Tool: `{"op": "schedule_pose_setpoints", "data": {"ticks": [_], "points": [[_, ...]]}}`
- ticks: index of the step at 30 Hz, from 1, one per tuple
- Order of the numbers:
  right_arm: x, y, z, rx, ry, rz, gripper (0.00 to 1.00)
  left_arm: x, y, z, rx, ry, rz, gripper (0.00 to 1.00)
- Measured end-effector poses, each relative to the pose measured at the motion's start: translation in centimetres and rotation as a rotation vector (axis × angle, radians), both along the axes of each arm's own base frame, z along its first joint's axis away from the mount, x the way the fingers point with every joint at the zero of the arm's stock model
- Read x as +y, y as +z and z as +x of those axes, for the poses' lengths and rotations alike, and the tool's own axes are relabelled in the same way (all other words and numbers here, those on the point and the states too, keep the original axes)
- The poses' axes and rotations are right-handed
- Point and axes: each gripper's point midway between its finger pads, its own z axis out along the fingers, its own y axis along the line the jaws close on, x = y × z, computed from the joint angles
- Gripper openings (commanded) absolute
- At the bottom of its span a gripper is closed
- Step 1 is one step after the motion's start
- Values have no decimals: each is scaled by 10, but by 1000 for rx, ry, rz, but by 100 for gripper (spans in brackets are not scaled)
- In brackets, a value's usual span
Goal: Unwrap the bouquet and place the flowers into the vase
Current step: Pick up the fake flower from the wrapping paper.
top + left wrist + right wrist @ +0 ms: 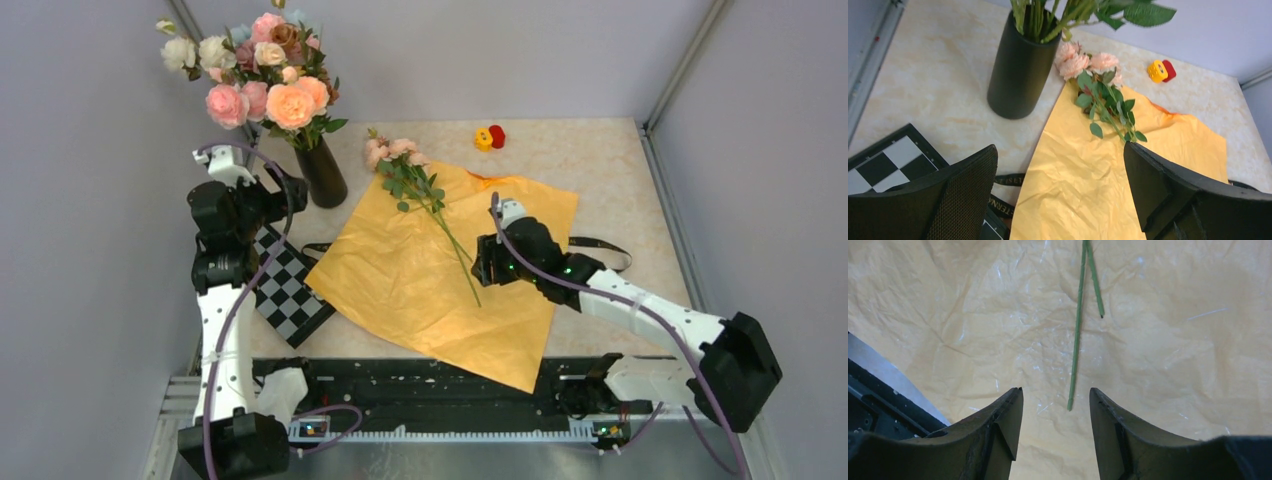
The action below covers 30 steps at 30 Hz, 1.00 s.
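The bouquet lies unwrapped: its orange paper (pixel 440 285) (pixel 1088 175) (pixel 973 315) is spread flat on the table. On it rest the flowers (pixel 400 160) (pixel 1088 65), pink heads toward the vase and thin green stems (pixel 1077 340) trailing toward me. The black vase (pixel 322 172) (pixel 1020 65) stands upright at the back left and holds a tall pink and white bunch. My right gripper (pixel 481 268) (pixel 1055 392) hangs low over the paper, open, with the longest stem's end just ahead of its tips. My left gripper (pixel 292 195) (pixel 1060 150) is open wide, near the vase.
A black ribbon (pixel 600 245) (pixel 1008 180) pokes out from under the paper on both sides. A checkerboard (pixel 285 290) (pixel 888 160) lies at the front left. Small yellow and red blocks (pixel 489 137) (pixel 1162 71) sit at the back. Grey walls enclose the table.
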Motion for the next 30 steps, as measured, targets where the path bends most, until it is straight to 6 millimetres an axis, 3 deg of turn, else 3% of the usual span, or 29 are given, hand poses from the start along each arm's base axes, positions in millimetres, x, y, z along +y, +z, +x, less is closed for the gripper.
{"op": "schedule_pose_setpoints", "data": {"ticks": [4,8,16,23,27,30], "points": [[16,-15,-4,70,-3,-57,52,-8,-23,-3,57,-37,-21,99],[24,-32,7,115,-24,-114,51,-12,-35,-7,101,-52,-24,99],[58,-64,55,154,-32,-250,42,-9,-45,-9,137,-37,-3,99],[61,-79,65,167,-51,-300,39,-11,-56,-7,179,-50,-21,99],[59,-91,66,180,-51,-331,28,-12,-58,-7,186,-58,-25,99],[60,-102,68,199,-50,-353,26,-14,-58,-8,185,-68,-28,99]]}}
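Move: My right hand hovers almost over the cut end of the long stem, which is about 2 cm back, 2 cm left and 12 cm down. The stretch of stem it goes for lies roughly 7 cm ahead, 6 cm left and 12 cm below, close to the middle of the spread wrapping paper. The pink flower heads are some 38 cm ahead and 21 cm left. From my empty left hand that stretch is about 31 cm right, 2 cm back and 29 cm below. I bring my right hand down about 10 cm onto the long stem, also reaching forward and left until I am over it, then sinking nearly straight. On the way the wrist turns some 20 degrees so the fingers point more steeply down, and they narrow from half open to about a quarter, one tip coming beside the stem. My open left hand sinks about 6 cm near the vase, tipping down slightly. ##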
